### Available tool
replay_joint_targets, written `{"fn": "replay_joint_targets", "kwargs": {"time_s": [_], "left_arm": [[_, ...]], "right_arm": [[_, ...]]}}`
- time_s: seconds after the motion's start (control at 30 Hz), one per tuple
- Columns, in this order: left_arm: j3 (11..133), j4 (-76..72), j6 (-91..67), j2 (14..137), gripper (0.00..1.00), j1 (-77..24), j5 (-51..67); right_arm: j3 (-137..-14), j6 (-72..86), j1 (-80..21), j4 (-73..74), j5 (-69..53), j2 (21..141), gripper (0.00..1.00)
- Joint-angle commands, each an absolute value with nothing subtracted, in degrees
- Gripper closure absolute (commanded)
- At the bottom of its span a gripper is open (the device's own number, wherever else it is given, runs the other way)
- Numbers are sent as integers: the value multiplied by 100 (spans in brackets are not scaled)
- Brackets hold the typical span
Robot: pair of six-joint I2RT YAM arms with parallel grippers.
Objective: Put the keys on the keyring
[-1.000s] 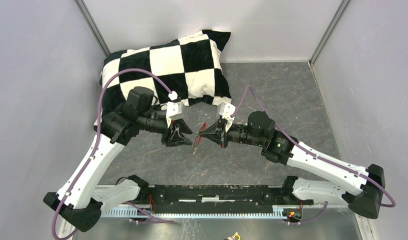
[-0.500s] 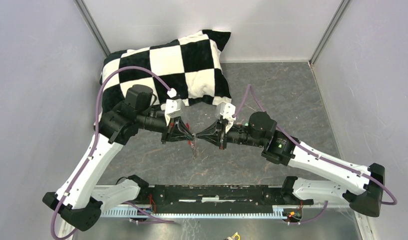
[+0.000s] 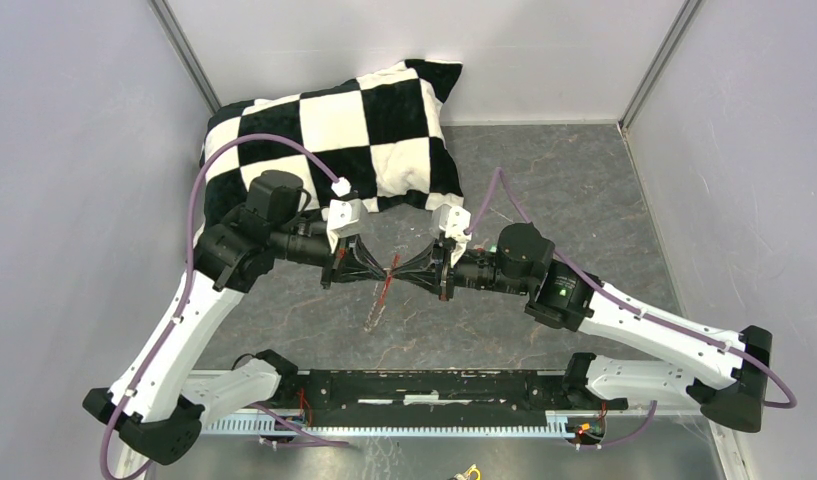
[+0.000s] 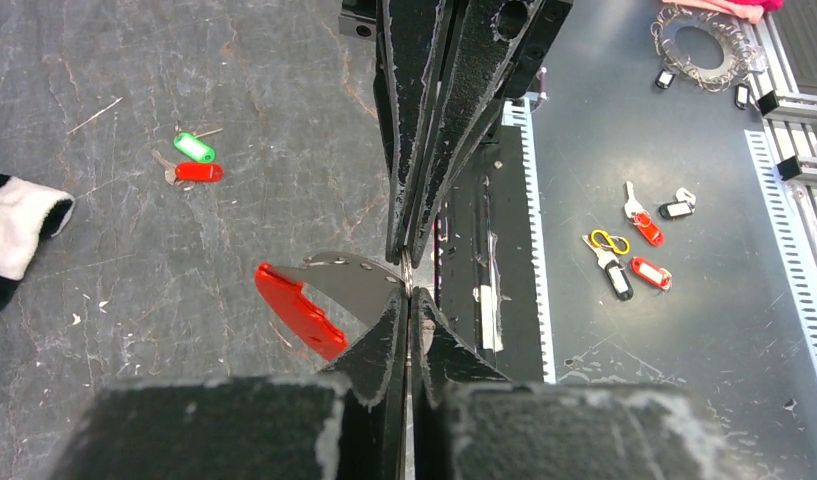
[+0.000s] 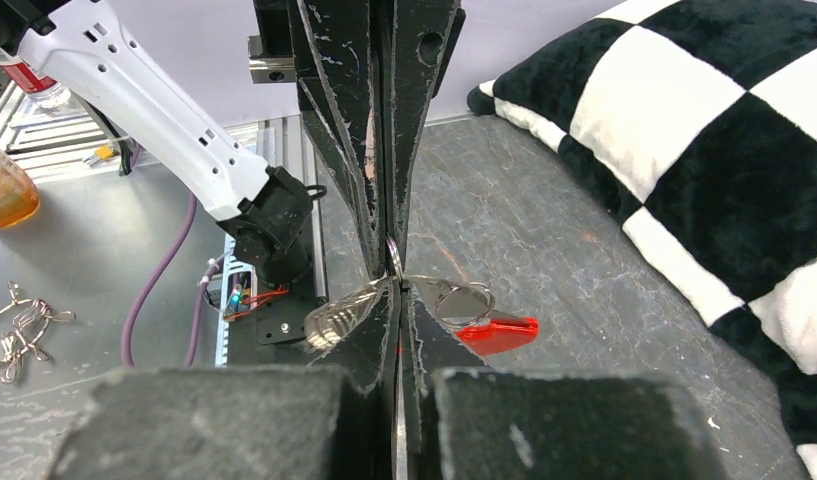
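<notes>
The keyring is a thin metal ring with a curved red fob, held above the table between both grippers. My left gripper is shut on the ring's edge. My right gripper is shut on it from the opposite side, tip to tip with the left. The keys lie on the table beyond the fob: one with a green head, one with a red head. A silvery strip hangs from the ring.
A black-and-white checked pillow lies at the back left. The arms' base rail runs along the near edge. Several other tagged keys and a chain coil lie on the metal surface off the table.
My left gripper closed its jaws on the ring. The right gripper kept its hold. The hanging strip swung left.
</notes>
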State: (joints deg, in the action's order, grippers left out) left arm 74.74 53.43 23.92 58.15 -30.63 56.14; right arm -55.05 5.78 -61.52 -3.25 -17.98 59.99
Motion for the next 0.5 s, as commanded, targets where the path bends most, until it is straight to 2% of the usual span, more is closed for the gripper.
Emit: {"fn": "replay_joint_targets", "kwargs": {"time_s": [0.0, 0.17, 0.2, 0.23, 0.27, 0.33, 0.47], "left_arm": [[7741, 4981, 2063, 5698, 98, -3121, 5966], [7775, 4860, 2175, 5605, 98, -3126, 6081], [7790, 4858, 2243, 5593, 98, -3131, 6120], [7815, 4860, 2340, 5580, 98, -3129, 6152], [7826, 4854, 2474, 5546, 98, -3125, 6196], [7853, 4850, 2933, 5430, 98, -3129, 6280], [7805, 4832, 4034, 5007, 98, -3129, 6472]], "right_arm": [[-5857, 600, -6259, -554, -1880, 5987, 100], [-5895, 580, -6352, -575, -1973, 5913, 100], [-5910, 582, -6354, -580, -2022, 5896, 95], [-5930, 576, -6354, -580, -2031, 5881, 87], [-5931, 571, -6358, -572, -2046, 5840, 74], [-5936, 480, -6349, -518, -2050, 5722, 61], [-5922, 320, -6358, -335, -1961, 5381, 47]]}}
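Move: The keyring hangs between the two hands, its small ring already pinched in the left fingertips and also in the right ones, so it lies right at both hand points; the red handle hangs some 4 cm ahead of and 4 cm below the left hand. On the table about 32 cm below, the red key tag lies about 17 cm ahead of the left hand and 17 cm to its right, the green key tag 3 cm farther right and 1 cm farther out. The right fingers let go of the keyring's small ring, opening from shut to about half, while the left keeps its pinch on it. Both hands lift together, the left about 3 cm up and 1.5 cm back with a roll of some 10 degrees, the right a bit over 2 cm up and 2 cm back, its opening fingers staying beside the ring. ##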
